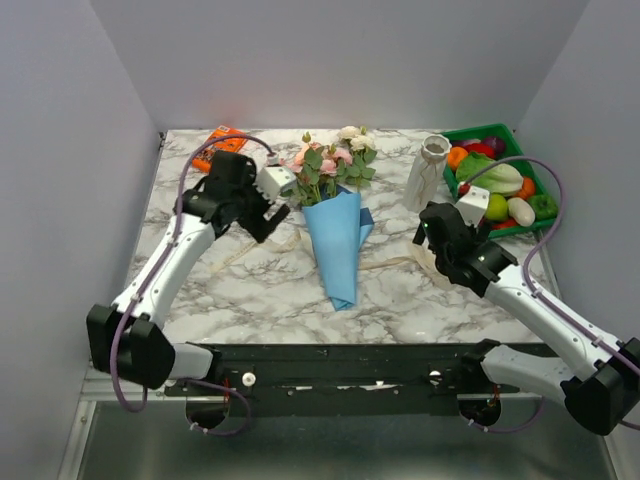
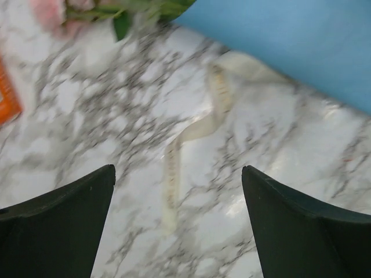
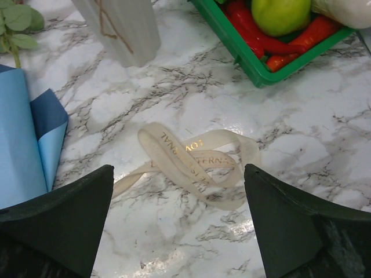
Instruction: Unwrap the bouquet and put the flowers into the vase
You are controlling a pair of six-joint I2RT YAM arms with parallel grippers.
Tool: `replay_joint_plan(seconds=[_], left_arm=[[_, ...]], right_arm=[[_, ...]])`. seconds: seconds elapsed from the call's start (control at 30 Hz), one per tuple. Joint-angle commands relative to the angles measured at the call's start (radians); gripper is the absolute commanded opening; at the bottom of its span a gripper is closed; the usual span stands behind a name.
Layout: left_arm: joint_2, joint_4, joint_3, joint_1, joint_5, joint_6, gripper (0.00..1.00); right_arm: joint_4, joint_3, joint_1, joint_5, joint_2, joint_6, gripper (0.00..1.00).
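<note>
The bouquet (image 1: 338,240) lies mid-table, its blue paper cone (image 2: 301,40) pointing toward me and the flowers (image 1: 333,160) fanning out at the far end. The cream ribbon (image 3: 197,159) lies loose on the marble, one tail (image 2: 194,130) left of the cone and a loop to its right. The whitish vase (image 1: 428,172) stands upright right of the flowers; its base (image 3: 122,26) shows in the right wrist view. My left gripper (image 2: 178,168) hangs open over the left ribbon tail, holding nothing. Open and holding nothing, my right gripper (image 3: 178,168) hovers just short of the ribbon loop.
A green tray (image 1: 500,131) of toy vegetables sits at the back right, close beside the vase; its rim (image 3: 232,43) is near my right gripper. An orange packet (image 1: 222,137) lies at the back left. Grey walls close in the table on three sides.
</note>
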Motion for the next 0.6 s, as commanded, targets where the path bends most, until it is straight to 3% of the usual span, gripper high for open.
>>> replay_joint_plan(seconds=[0.0, 0.23, 0.43, 0.57], left_arm=[[0.196, -0.031, 0.073, -0.137, 0.185, -0.089, 0.99], [0.436, 0.067, 0.196, -0.175, 0.178, -0.115, 0.99], [0.555, 0.09, 0.305, -0.175, 0.203, -0.077, 0.99], [0.592, 0.08, 0.322, -0.167, 0.209, -0.092, 0.99]], right_arm=[[0.065, 0.029, 0.039, -0.06, 0.006, -0.11, 1.0], [0.043, 0.041, 0.199, -0.02, 0.079, -0.115, 1.0], [0.177, -0.075, 0.254, -0.124, 0.012, -0.141, 1.0], [0.234, -0.074, 0.392, -0.055, 0.053, -0.257, 1.0]])
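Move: The blue wrapping's middle lies about 18 cm to the left hand's right, 2 cm ahead and 19 cm down; the flowers continue some 22 cm beyond that middle. The loose ribbon tail is nearly below this hand, 3 cm ahead and 2 cm right. From the right hand, the wrapping is roughly 24 cm left, 6 cm ahead and 17 cm down; the dropped ribbon loops lie 3 cm ahead, underneath, and the vase stands 18 cm ahead, 1 cm left. Touching nothing yet, both open hands close in on the blue wrapping from either side. The left swings about 13 cm to the right while sinking some 8 cm, then reaches forward 6 cm to above the wrapping's near-side edge below the flowers, fingers tipping more downward. The right travels about 9 cm left, drawing back slightly and turning counter-clockwise. ##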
